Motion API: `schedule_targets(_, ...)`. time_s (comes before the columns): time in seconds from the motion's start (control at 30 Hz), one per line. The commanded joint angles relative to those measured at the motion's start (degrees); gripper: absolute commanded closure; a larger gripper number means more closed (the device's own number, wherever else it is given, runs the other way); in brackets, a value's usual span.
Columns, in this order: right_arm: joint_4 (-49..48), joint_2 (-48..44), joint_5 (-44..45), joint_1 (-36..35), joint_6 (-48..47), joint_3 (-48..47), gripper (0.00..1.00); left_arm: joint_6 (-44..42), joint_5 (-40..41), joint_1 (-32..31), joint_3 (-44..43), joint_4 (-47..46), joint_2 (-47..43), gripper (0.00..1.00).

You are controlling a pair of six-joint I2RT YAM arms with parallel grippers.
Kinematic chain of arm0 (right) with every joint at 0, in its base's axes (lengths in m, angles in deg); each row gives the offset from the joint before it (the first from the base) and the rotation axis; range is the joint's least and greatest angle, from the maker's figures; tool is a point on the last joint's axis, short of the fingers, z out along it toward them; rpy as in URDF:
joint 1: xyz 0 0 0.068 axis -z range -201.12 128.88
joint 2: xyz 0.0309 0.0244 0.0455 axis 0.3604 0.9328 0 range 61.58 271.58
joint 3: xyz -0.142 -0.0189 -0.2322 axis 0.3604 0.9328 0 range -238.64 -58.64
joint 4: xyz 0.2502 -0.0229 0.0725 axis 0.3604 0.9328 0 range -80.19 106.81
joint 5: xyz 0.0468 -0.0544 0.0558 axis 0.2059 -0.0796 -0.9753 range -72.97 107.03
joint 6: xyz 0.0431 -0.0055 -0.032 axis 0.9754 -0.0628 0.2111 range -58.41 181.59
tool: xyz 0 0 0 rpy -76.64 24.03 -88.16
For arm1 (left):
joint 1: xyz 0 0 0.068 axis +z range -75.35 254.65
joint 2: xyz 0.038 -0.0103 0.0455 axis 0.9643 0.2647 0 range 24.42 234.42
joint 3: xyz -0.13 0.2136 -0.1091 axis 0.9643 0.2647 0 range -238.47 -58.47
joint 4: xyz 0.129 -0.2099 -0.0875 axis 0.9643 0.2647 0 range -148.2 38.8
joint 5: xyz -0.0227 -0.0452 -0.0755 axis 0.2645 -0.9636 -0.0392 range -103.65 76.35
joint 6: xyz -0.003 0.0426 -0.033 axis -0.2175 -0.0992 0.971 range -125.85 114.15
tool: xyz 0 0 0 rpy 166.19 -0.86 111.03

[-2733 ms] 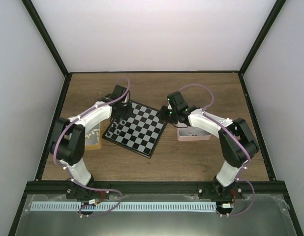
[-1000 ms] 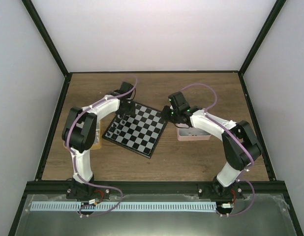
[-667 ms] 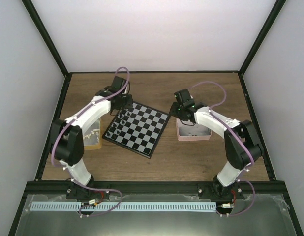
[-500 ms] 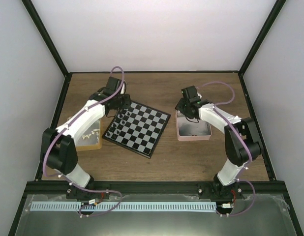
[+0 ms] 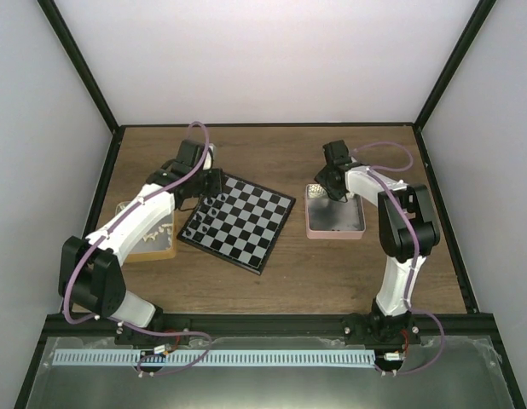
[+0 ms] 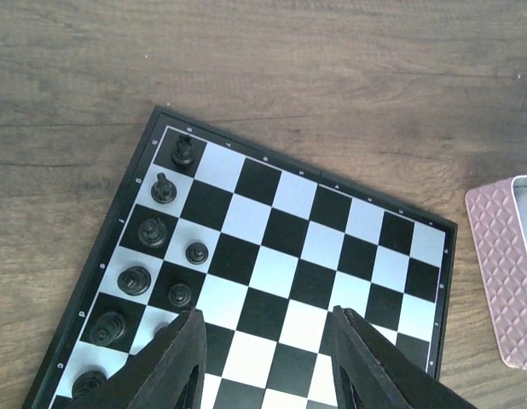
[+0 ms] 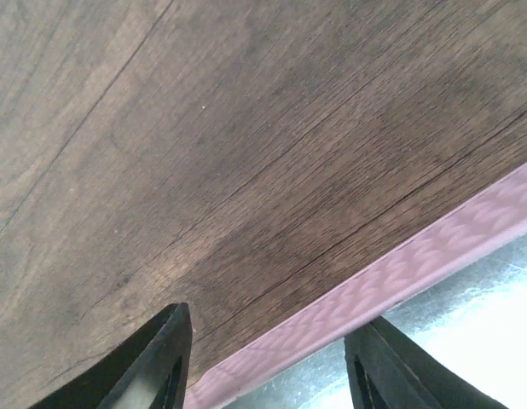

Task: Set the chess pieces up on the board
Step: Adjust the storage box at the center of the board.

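The board (image 5: pixel 246 226) lies tilted in the middle of the table. Several black chess pieces (image 6: pixel 152 231) stand in two columns along its left side (image 5: pixel 208 207). Cream chess pieces (image 5: pixel 164 227) lie in the tan tray (image 5: pixel 153 249) left of the board. My left gripper (image 6: pixel 268 345) hovers open over the board's left part (image 6: pixel 332 247) with nothing between its fingers, a little right of the black pieces. My right gripper (image 7: pixel 272 362) stands open and empty over the far rim of the pink tray (image 7: pixel 417 264), seen in the top view beside that tray's far left corner (image 5: pixel 330 183).
The pink tray (image 5: pixel 335 230) sits right of the board, its pale floor showing. Bare wood table (image 5: pixel 272 153) stretches behind the board and trays. Black frame posts and pale walls enclose the table on three sides.
My left gripper pulled back toward the board's far left corner and its jaws widened. My right gripper swung from the board's right edge over to the pink tray's far rim and opened.
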Motion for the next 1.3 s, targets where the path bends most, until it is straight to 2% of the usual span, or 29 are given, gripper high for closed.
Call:
schedule_targets(0.0,1.8,1.6,2.3,0.3,-0.5,-2.3,0.55,-0.9,-1.7,0.0,1.0,-1.2,0.7,0.57)
schedule_targets(0.13,0.9,1.4,1.7,0.3,-6.9,-1.4,0.65,-1.1,-2.2,0.0,1.0,-1.3,0.4,0.57)
schedule_targets(0.37,0.3,-1.1,-2.4,0.2,-19.8,2.4,0.67,-1.2,-2.7,0.1,1.5,-2.1,0.5,0.57)
schedule_targets(0.5,-1.5,-3.8,-7.2,0.2,-25.8,6.0,0.72,-1.1,-3.2,0.1,1.4,-2.5,1.0,0.58)
schedule_targets(0.73,-1.2,-8.5,-17.6,0.0,-35.3,10.8,0.73,-1.1,-3.5,0.0,1.4,-2.5,1.5,0.57)
schedule_targets(0.83,0.4,-9.5,-20.9,-0.6,-38.6,12.3,0.76,-1.2,-3.6,0.0,1.4,-2.4,1.7,0.57)
schedule_targets(1.27,5.4,-17.7,-28.8,-5.0,-46.2,19.4,0.77,-1.4,-4.0,0.0,1.4,-2.5,2.4,0.57)
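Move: The storage box's far rim runs between the right hand's open fingers, near its far-left corner; the box's middle lies about 8 cm back and 4 cm to the right, some 3 cm below. The chessboard's middle is about 24 cm left and 10 cm back of this hand, about 4 cm lower. From the left hand, the box's middle is roughly 34 cm right, 5 cm back and 15 cm below. Closing on the storage box's rim, the right fingers pinch it near the corner, one finger inside and one outside, then swing it round counter-clockwise. The hand turns about 50 degrees at nearly constant height while sweeping back some 12 cm and half as far left, along the side facing the chessboard, fingers still narrowing a little. ##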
